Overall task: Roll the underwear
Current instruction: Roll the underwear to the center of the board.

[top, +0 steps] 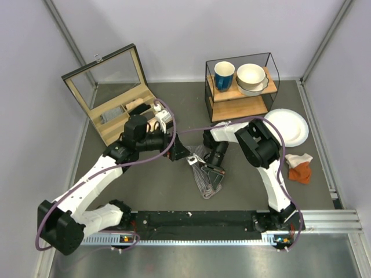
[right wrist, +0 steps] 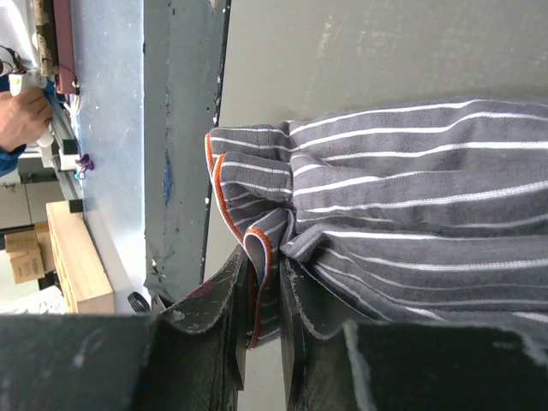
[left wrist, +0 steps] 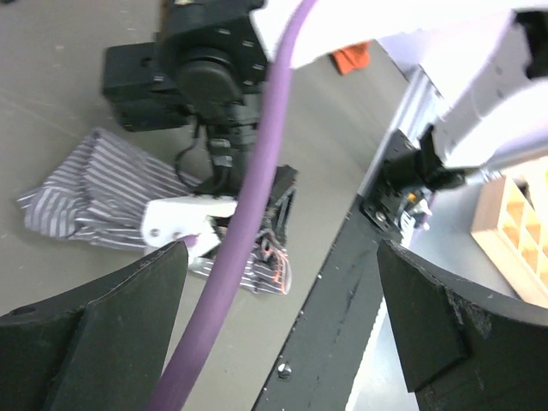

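The underwear [top: 207,180] is a grey cloth with thin white stripes and an orange-trimmed hem, lying crumpled mid-table just ahead of the arm bases. My right gripper [top: 212,171] points down onto it. In the right wrist view the right gripper [right wrist: 265,267] is shut on a fold of the underwear [right wrist: 411,197] at its hem. My left gripper [top: 180,155] hovers just left of the cloth, not touching it. In the left wrist view the left gripper [left wrist: 282,317] is open wide and holds nothing, and the underwear [left wrist: 81,201] lies beyond it under the right arm's wrist.
A wooden box [top: 110,95] with a raised glass lid stands back left. A wire shelf [top: 240,92] holds a blue mug and bowls. A white plate [top: 288,125] and an orange-and-white cloth [top: 300,168] lie right. A black rail [top: 197,220] runs along the near edge.
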Robot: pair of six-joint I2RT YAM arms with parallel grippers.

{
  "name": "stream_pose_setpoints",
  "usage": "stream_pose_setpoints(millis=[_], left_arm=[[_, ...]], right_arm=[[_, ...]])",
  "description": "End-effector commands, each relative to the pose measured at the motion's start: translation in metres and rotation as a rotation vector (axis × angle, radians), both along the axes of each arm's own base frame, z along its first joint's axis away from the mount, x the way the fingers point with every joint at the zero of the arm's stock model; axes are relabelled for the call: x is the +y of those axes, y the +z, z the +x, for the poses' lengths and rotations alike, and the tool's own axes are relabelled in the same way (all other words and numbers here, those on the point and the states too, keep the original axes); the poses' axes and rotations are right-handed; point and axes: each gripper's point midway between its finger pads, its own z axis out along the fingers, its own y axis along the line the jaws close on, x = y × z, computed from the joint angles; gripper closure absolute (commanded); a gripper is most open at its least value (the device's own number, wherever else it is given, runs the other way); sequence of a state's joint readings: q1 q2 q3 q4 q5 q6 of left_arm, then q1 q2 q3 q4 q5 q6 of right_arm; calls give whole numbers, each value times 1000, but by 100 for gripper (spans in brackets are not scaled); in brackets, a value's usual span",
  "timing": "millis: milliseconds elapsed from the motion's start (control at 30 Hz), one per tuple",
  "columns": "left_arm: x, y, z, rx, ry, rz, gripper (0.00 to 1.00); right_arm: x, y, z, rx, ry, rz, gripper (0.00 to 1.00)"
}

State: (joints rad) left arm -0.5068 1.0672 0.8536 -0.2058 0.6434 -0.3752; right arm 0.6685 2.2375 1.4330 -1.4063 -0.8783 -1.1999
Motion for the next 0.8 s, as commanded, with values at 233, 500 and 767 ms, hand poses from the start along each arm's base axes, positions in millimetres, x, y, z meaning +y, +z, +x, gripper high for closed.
stream_pose_setpoints(millis=[233, 500, 767], left_arm=[[4, 8, -88, -103, -476, -69, 7], [12, 11, -120, -163, -589, -133, 8], [12, -13, -99, -146, -534, -28, 6]], right_arm=[[-24, -4, -8, 35, 70, -88, 91], [-25, -5, -8, 33, 72, -91, 91], [-25, -3, -9, 26, 78, -87, 91]])
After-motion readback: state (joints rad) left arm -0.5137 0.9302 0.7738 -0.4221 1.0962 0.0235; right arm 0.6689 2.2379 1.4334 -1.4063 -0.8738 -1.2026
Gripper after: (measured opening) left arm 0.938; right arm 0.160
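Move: The underwear's near, orange-trimmed end is pinched in the right gripper, right at its fingers. From the open left hand, that end lies some 9 cm back, 11 cm to the right and 21 cm below. The underwear's far end is about 8 cm ahead of the left hand and 2 cm to its right. The front table edge runs roughly 17 cm back, straight behind, both also some 22 cm below. The right hand keeps its pinch on the trimmed end of the underwear and stays in place. The left hand, touching nothing, sweeps back about 10 cm at near-constant height until it is about level with that held end, then all but stops. Its wrist swings some 30 degrees clockwise, and its fingers stay wide open. ##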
